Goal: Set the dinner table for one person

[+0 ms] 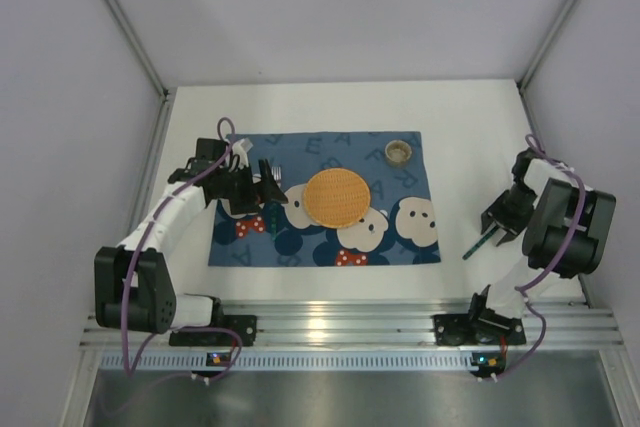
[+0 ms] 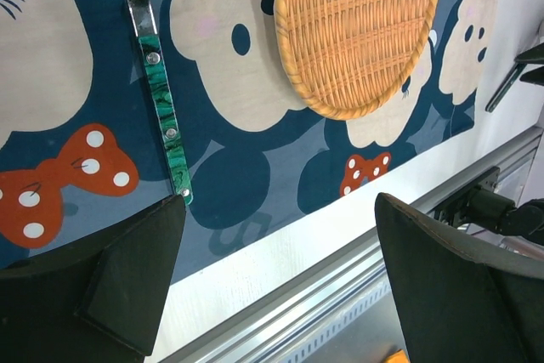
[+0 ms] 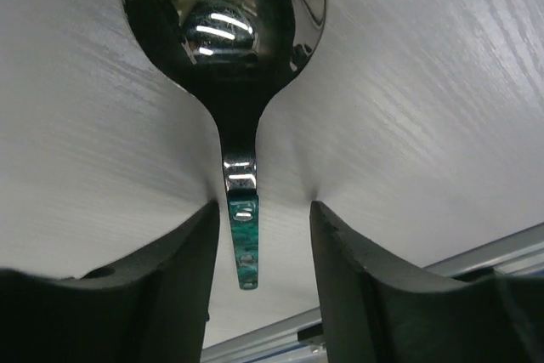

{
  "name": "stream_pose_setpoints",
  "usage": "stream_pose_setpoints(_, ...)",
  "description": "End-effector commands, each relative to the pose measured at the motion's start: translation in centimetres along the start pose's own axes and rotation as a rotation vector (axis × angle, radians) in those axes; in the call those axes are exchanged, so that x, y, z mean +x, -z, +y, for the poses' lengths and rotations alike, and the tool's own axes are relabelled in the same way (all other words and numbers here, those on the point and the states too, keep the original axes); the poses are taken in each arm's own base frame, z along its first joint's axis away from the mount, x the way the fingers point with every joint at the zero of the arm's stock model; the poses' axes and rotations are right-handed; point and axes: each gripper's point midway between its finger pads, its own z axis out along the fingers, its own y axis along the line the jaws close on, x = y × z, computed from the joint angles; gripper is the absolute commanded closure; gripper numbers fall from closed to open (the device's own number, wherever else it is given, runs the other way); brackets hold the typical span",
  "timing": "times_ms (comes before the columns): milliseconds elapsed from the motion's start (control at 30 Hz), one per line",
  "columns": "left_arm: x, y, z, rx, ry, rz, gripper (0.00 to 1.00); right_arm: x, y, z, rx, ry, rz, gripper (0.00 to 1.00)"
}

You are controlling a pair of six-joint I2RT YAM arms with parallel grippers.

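Note:
On the white dinner table (image 1: 300, 107) lies a dark blue bear-print mat (image 1: 410, 237) with a round wicker plate (image 1: 337, 197) in its middle. A green-handled utensil (image 2: 166, 116) lies on the mat left of the plate, and its metal end runs out of view. My left gripper (image 2: 280, 201) hovers open just past the handle's end, holding nothing. To the right of the mat a green-handled spoon (image 3: 225, 14) lies on the bare table. My right gripper (image 3: 263, 210) straddles its handle (image 3: 244, 244). The jaws are partly closed, with a gap on each side.
A small round cup (image 1: 399, 152) stands on the mat's far right corner. Aluminium rails (image 1: 350, 322) run along the near edge, behind the arm bases. Grey walls enclose the table at the back and on both sides.

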Motion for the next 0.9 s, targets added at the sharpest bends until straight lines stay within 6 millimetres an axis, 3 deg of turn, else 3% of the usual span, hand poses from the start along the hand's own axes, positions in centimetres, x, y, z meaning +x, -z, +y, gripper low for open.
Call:
stream_pose_setpoints(0,-0.1,0.8,-0.3,0.003,-0.004,-0.024,0.02,-0.7,-1.0,0.7,-0.015,0.018,-0.04,0.54)
stream_pose_setpoints(167,-0.2,1.2,-0.8,0.009,0.001,-0.033,0.02,-0.5,-1.6,1.2,-0.03,0.051,-0.045,0.78)
stream_pose_setpoints(200,-0.2,1.3,-0.9,0.01,0.002,-0.034,0.02,-0.6,-1.5,1.1,-0.03,0.056,-0.048,0.85)
stream_pose_setpoints(233,-0.3,1.4,-0.9,0.008,0.003,-0.032,0.02,-0.7,-1.3,1.2,-0.034,0.064,-0.057,1.0)
stream_pose_setpoints(400,-0.4,2.0,-1.6,0.014,0.001,-0.037,0.02,-1.8,1.4,1.1,-0.044,0.083,-0.139,1.0)
stream_pose_setpoints(533,-0.6,2.3,-1.9,0.023,0.011,-0.048,0.02,-2.3,5.4,1.4,-0.037,0.135,-0.252,1.0)
stream_pose_setpoints(633,-0.9,2.7,-2.2,0.021,0.013,-0.069,0.02,-1.3,8.4,3.9,-0.061,0.23,-0.336,1.0)
stream_pose_setpoints(700,-0.9,3.0,-2.4,0.024,0.019,-0.072,0.02,0.8,10.5,6.7,-0.122,0.306,-0.381,1.0)
stream_pose_setpoints(767,-1.0,3.0,-2.2,0.004,0.02,-0.074,0.02,4.4,12.0,10.7,-0.225,0.436,-0.384,1.0)
stream_pose_setpoints(833,-1.0,3.3,-2.2,-0.004,0.018,-0.082,0.02,6.6,12.6,12.9,-0.286,0.47,-0.366,1.0)
stream_pose_setpoints(867,-1.0,3.4,-2.1,-0.008,0.021,-0.084,0.02,8.6,12.8,14.5,-0.332,0.531,-0.351,1.0)
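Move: The spoon lies on the table under my right hand, handle already between the half-open fingers; its middle is about 2 cm back, 2 cm left and 1 cm below. From that hand, the placemat's middle is about 35 cm left and 6 cm ahead, the woven plate 32 cm left and 6 cm ahead, and the cup 19 cm left and 16 cm ahead. From my left hand, the spoon is some 42 cm right, 8 cm back and 12 cm down. I settle my right hand barely lower, close its fingers and pinch the spoon's handle near the neck. Then I lift about 10 cm while swinging it some 12 cm left and 6 cm forward towards the placemat's right edge, speeding up, turning counter-clockwise nearly 30 degrees and tipping the fingertips outward. My open left hand rises about 2 cm clear of the fork. ##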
